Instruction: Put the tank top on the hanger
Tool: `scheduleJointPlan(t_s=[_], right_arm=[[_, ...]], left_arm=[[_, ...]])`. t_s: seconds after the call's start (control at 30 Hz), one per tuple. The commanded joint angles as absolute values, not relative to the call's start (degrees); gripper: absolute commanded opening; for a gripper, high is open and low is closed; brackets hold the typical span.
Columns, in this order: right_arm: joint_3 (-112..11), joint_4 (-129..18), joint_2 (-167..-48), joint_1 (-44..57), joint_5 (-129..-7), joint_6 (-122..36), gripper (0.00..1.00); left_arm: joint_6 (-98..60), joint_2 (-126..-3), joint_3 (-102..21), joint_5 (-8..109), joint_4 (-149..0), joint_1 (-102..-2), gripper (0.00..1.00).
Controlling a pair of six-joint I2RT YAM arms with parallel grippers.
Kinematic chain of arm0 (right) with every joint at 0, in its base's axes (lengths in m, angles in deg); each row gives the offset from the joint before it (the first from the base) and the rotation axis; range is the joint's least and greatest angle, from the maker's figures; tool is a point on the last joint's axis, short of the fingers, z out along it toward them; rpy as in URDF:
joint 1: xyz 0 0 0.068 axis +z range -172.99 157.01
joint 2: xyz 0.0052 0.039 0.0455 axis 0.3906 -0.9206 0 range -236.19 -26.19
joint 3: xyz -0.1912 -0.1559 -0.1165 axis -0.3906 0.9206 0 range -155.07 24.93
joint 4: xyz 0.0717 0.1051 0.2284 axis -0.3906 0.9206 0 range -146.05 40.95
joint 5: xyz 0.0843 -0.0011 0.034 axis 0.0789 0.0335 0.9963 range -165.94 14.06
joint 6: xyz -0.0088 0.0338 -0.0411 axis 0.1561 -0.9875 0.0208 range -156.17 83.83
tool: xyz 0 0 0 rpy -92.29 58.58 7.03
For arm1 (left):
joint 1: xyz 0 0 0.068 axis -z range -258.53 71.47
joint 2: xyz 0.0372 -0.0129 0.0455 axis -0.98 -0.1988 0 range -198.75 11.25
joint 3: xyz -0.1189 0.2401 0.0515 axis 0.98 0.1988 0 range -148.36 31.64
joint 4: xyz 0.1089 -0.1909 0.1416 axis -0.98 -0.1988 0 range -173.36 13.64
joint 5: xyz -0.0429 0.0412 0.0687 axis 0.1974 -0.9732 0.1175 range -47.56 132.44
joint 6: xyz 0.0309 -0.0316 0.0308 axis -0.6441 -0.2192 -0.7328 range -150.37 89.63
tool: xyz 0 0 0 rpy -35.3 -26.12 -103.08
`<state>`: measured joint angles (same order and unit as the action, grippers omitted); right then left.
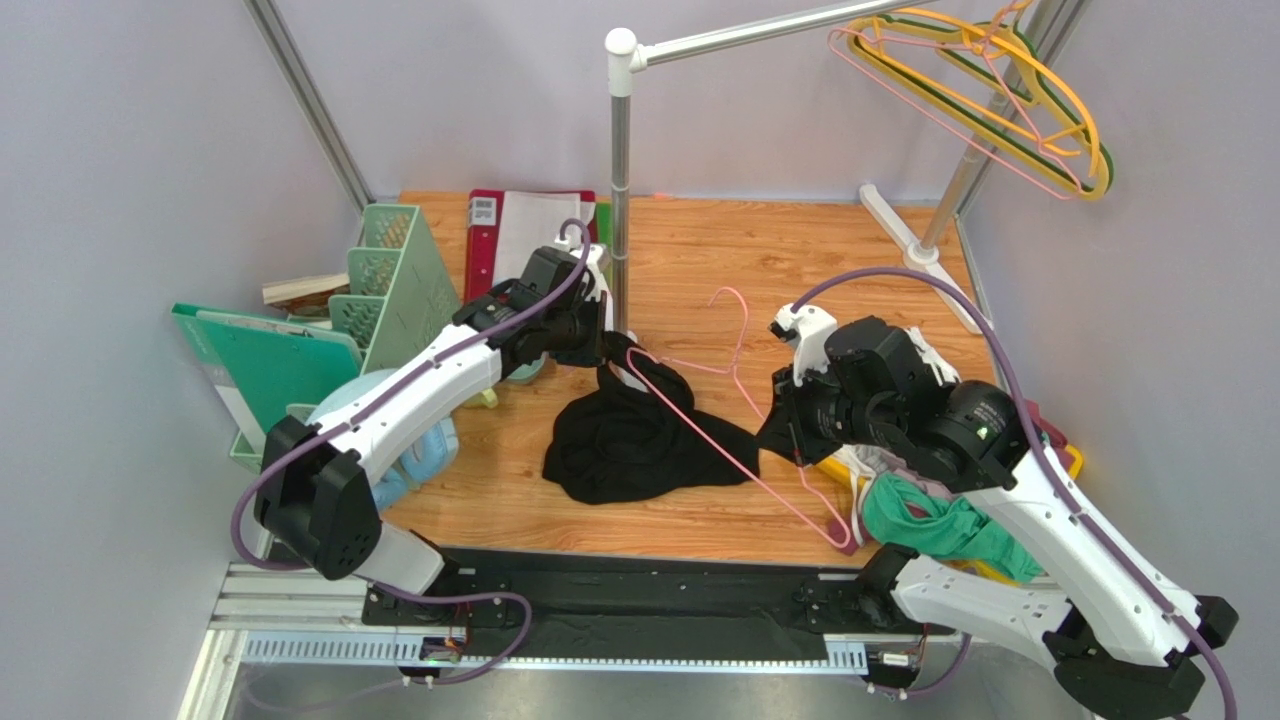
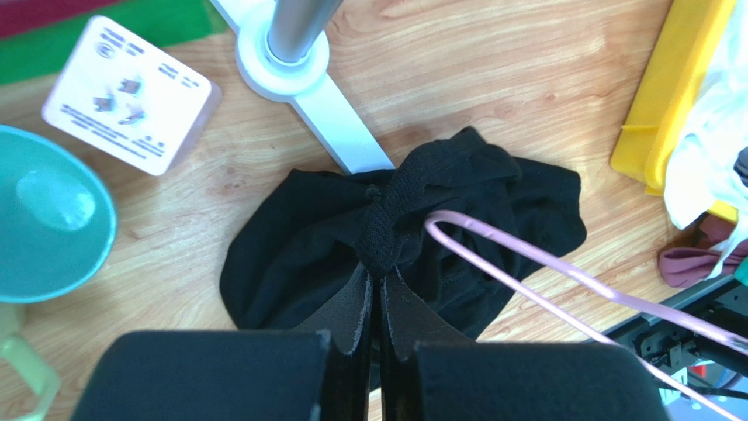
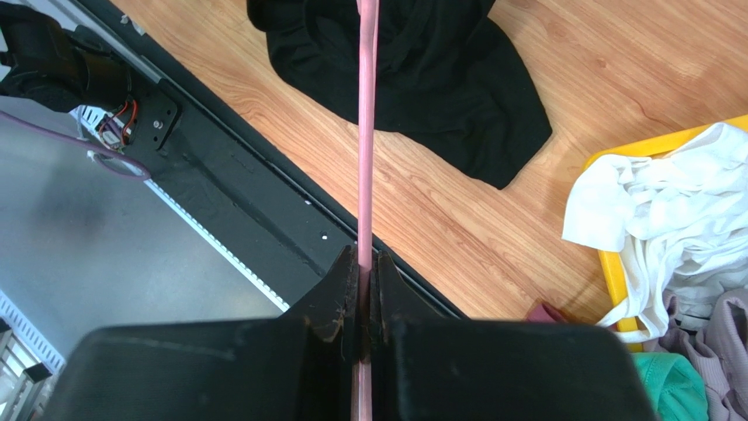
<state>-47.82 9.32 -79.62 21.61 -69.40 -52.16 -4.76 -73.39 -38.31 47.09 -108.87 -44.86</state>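
The black tank top (image 1: 639, 435) lies bunched on the wooden table, its far edge pulled up. My left gripper (image 1: 606, 354) is shut on that raised fold; in the left wrist view the tank top (image 2: 290, 254) bunches into the gripper (image 2: 379, 274). The thin pink hanger (image 1: 721, 428) slants over the tank top, one rounded corner by the left gripper. In the left wrist view the hanger (image 2: 544, 272) runs off to the right. My right gripper (image 1: 784, 417) is shut on the hanger's wire (image 3: 366, 140), which passes between its jaws (image 3: 368, 263); the tank top (image 3: 439, 79) lies beyond.
A white rack pole (image 1: 618, 180) stands just behind the left gripper, its base (image 2: 285, 57) close to the cloth. Yellow and green hangers (image 1: 984, 83) hang top right. A yellow bin (image 3: 694, 228) of clothes sits right. Green organiser (image 1: 394, 285), teal bowl (image 2: 48, 224), small box (image 2: 132, 92) lie left.
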Motion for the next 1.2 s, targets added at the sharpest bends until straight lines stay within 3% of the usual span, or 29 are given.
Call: scheduleJointPlan(t_s=[0.0, 0.33, 0.63, 1.03, 1.1, 1.13, 1.17], right_arm=[[-48.89, 6.88, -79.98, 23.76, -69.96, -51.90, 0.00], [-46.96, 3.37, -82.35, 29.13, -73.48, -52.26, 0.00], [-46.43, -5.50, -84.82, 29.22, -79.98, -49.53, 0.00], [-48.19, -10.34, -87.72, 29.22, -78.32, -48.39, 0.00], [-48.37, -10.43, -87.11, 29.30, -77.79, -48.48, 0.00], [-48.54, -10.52, -86.93, 29.22, -77.70, -48.39, 0.00], [-48.89, -10.43, -86.58, 29.22, -77.79, -48.30, 0.00]], left_arm=[[-7.25, -68.91, -39.20, 46.92, -109.93, -45.48, 0.00], [-7.52, -67.94, -40.16, 49.03, -110.46, -46.10, 0.00], [-6.64, -63.46, -39.02, 58.34, -109.23, -46.54, 0.00], [-5.93, -60.55, -40.69, 61.60, -109.84, -46.89, 0.01], [-6.63, -61.17, -41.21, 60.38, -111.07, -46.89, 0.18], [-6.81, -60.91, -41.13, 57.50, -112.03, -46.98, 0.46], [-7.07, -59.60, -40.78, 56.25, -112.04, -47.41, 0.56]])
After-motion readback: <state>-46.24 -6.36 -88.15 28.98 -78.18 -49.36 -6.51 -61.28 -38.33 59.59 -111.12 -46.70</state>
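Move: The left gripper holds the lifted strap edge of the black tank top; the hanger's free left end lies about 4 cm to its right, roughly level in depth and height. The stand foot is some 3 cm ahead and 3 cm right, the teal cup 9 cm left and 1 cm ahead, both lower. From the right gripper, shut on the hanger, the held strap is about 16 cm ahead, 16 cm left and 10 cm lower; the tank top's body is 9 cm ahead, 11 cm left, 17 cm down. Raise the left gripper with the strap about 7 cm in two steps, drawing it back some 4 cm over the hanger's end during the second and rolling its left side down slightly; open the fingers only at the end. Keep the right grip on the hanger, ease slightly back and left, then push forward and left, feeding the hanger's end under the strap towards the stand. ##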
